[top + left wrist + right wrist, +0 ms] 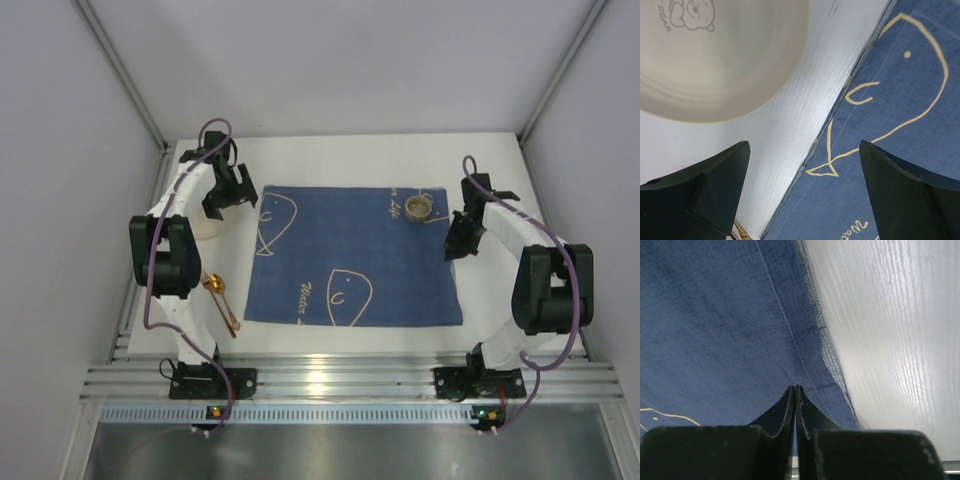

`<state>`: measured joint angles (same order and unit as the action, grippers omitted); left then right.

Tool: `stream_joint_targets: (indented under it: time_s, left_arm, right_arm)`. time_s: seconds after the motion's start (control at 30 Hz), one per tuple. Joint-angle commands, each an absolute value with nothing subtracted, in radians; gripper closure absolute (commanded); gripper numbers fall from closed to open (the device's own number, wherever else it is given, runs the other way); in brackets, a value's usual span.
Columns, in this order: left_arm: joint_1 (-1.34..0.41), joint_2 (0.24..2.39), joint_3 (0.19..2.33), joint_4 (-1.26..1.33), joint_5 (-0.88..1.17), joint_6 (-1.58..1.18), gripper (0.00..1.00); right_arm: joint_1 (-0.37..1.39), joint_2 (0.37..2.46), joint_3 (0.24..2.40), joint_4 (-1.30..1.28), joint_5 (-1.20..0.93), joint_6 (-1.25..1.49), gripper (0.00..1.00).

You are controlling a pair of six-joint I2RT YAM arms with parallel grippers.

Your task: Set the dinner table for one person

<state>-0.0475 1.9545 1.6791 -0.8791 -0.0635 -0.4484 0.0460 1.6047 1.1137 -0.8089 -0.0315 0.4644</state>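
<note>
The white dinner table (330, 160) carries a blue placemat (350, 250) with whale drawings at its middle. A cream plate (208, 226) lies left of the mat, partly under my left arm. My left gripper (232, 195) hovers open over the mat's left edge (820, 150), its fingers empty; the plate (715, 65) lies just beyond them. My right gripper (455, 243) is at the mat's right edge. Its jaws (795, 386) are shut with the tips over the cloth (715, 315).
A gold spoon (220, 295) lies on the table by the left arm's base, left of the mat. A small round cup (420, 208) stands on the mat's far right corner, close to my right gripper. Grey walls enclose the table on three sides.
</note>
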Motion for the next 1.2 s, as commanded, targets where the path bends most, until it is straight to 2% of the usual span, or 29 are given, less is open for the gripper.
stream_joint_targets:
  time_s: [0.0, 0.43, 0.7, 0.73, 0.8, 0.83, 0.9, 0.97, 1.17]
  left_arm:
    - [-0.049, 1.864, 1.643, -0.853, -0.064, -0.459, 0.04]
    - [-0.046, 1.819, 1.598, -0.854, -0.081, -0.454, 0.05]
    - [-0.037, 1.812, 1.6, -0.862, -0.086, -0.448, 0.05]
    - [-0.035, 1.809, 1.604, -0.861, -0.087, -0.448, 0.04]
    - [-0.034, 1.801, 1.606, -0.864, -0.109, -0.449, 0.04]
    - [-0.032, 1.799, 1.606, -0.865, -0.118, -0.454, 0.02]
    - [-0.022, 1.793, 1.605, -0.87, -0.138, -0.471, 0.02]
    - [-0.009, 1.781, 1.598, -0.874, -0.152, -0.497, 0.02]
    - [0.106, 1.744, 1.513, -0.841, -0.103, -0.569, 0.02]
  right_arm:
    - [0.063, 1.624, 1.1, -0.741, -0.058, 0.469, 1.0]
    - [0.066, 1.721, 1.032, -0.733, 0.083, 0.475, 1.0]
    - [0.069, 1.706, 1.061, -0.733, 0.017, 0.466, 0.98]
    - [0.068, 1.694, 1.066, -0.735, 0.006, 0.465, 0.94]
    - [0.072, 1.652, 1.094, -0.747, -0.035, 0.465, 0.66]
    - [0.072, 1.62, 1.106, -0.753, -0.047, 0.469, 0.43]
    - [0.075, 1.592, 1.146, -0.784, -0.045, 0.471, 0.29]
    - [0.077, 1.554, 1.179, -0.808, -0.031, 0.471, 0.2]
    - [0.077, 1.486, 1.171, -0.865, -0.003, 0.448, 0.2]
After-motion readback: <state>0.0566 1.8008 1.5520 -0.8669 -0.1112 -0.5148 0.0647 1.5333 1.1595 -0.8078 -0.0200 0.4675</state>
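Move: The right hand, fingers shut, hovers about 5 cm above the mat just inside its right edge, whose middle is level with the hand and roughly 2 cm to its right; the cup stands some 12 cm ahead and 5 cm left. From the open left hand, the plate's middle lies about 3 cm ahead, 10 cm left and 7 cm below; the mat's far left corner is about 8 cm ahead and 4 cm right, the spoon some 18 cm back and 1 cm left. With its fingers shut, the right hand comes down about 5 cm to the mat beside the right edge, drawing some 1.5 cm back and slightly right to bear on the cloth and straighten it, pauses there, then opens and climbs roughly 8 cm while easing forward towards the cup. The left hand stays wide open, backs off about 2 cm and waits above the gap between mat and plate, then swings some 5 cm left towards the plate's near side, turning about 10 degrees counter-clockwise. ##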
